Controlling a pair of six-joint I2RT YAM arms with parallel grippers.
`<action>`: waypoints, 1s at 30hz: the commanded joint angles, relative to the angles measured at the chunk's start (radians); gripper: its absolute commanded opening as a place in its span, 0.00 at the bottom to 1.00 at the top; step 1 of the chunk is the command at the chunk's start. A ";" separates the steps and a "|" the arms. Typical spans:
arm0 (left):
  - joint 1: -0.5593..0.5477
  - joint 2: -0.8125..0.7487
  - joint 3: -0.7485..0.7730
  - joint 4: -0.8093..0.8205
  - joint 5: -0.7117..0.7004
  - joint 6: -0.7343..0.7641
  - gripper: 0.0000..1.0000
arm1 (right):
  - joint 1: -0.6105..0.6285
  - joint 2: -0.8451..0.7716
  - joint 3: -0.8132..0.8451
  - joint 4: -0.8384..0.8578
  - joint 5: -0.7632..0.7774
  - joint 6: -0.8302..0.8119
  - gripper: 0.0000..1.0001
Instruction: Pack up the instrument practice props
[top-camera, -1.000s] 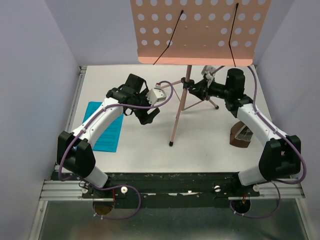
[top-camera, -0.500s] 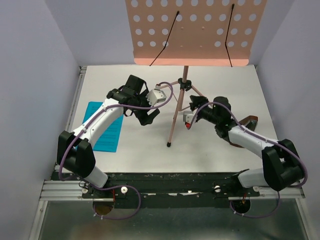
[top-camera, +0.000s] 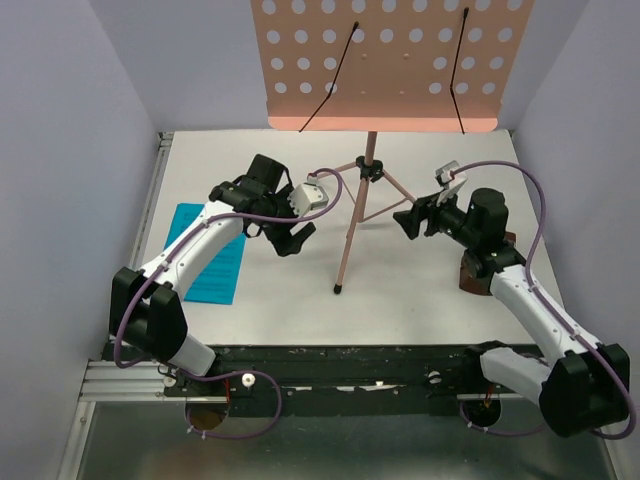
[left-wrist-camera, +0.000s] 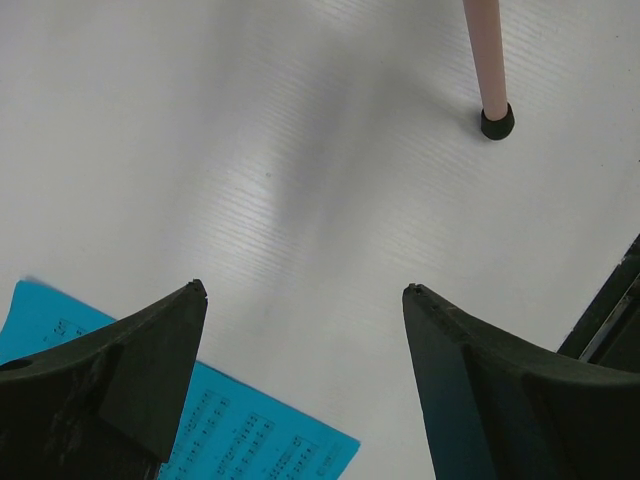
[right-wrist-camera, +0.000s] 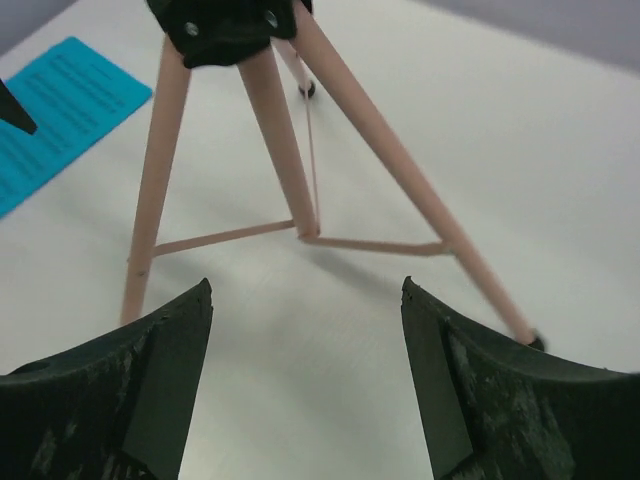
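The pink perforated music stand (top-camera: 385, 60) stands upright at the back of the table on thin tripod legs (top-camera: 350, 235). My right gripper (top-camera: 412, 222) hovers just right of those legs, open and empty. Its wrist view shows the tripod (right-wrist-camera: 290, 170) straight ahead of the gripper (right-wrist-camera: 305, 283). My left gripper (top-camera: 285, 240) is left of the stand, open with nothing in it. It hangs over the table with a corner of the blue sheet (left-wrist-camera: 250, 430) below it. The blue sheet (top-camera: 210, 265) lies at the left, partly under the left arm. The dark-brown block (top-camera: 478, 278) sits behind the right forearm.
Pale walls close in the white table (top-camera: 400, 300) at left, back and right. A black rail (top-camera: 330, 360) with both arm bases runs along the near edge. One rubber-tipped stand foot (left-wrist-camera: 497, 122) rests ahead of the left gripper.
The right gripper left the tripod hub, dipped toward the legs, then drew back to the right and opened wider. The stand shifted slightly left. The left arm barely moved.
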 joint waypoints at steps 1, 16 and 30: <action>0.007 -0.022 0.014 -0.069 0.025 -0.003 0.89 | -0.078 0.076 -0.003 -0.034 -0.193 0.447 0.82; 0.007 -0.002 0.057 -0.102 0.016 -0.026 0.88 | -0.128 0.432 0.287 0.243 -0.563 0.964 0.64; 0.009 -0.036 0.019 -0.092 -0.021 -0.014 0.88 | -0.066 0.522 0.398 0.182 -0.535 0.857 0.43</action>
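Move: The knob on the tripod's collar lies about 8 cm to the left of the right hand, 5 cm ahead and 3 cm above it. The tripod's near foot is some 15 cm left of that hand, 16 back and 23 below; the brown metronome stands about 17 cm to its right, 12 back and 20 below. From the left hand the knob lies roughly 16 cm right, 9 ahead and 11 higher. The right hand, empty and open, first dips about 4 cm as the wrist starts to roll clockwise (seen from behind the hand), then climbs some 7 cm while swinging left and a little forward to the tripod's collar, ending about 7 cm left and 4 cm forward of where it began. The roll comes to about 55 degrees, the fingertips swing round to point more to the left while staying nearly level, and the fingers draw in from wide to about half open, ending astride the knob. ##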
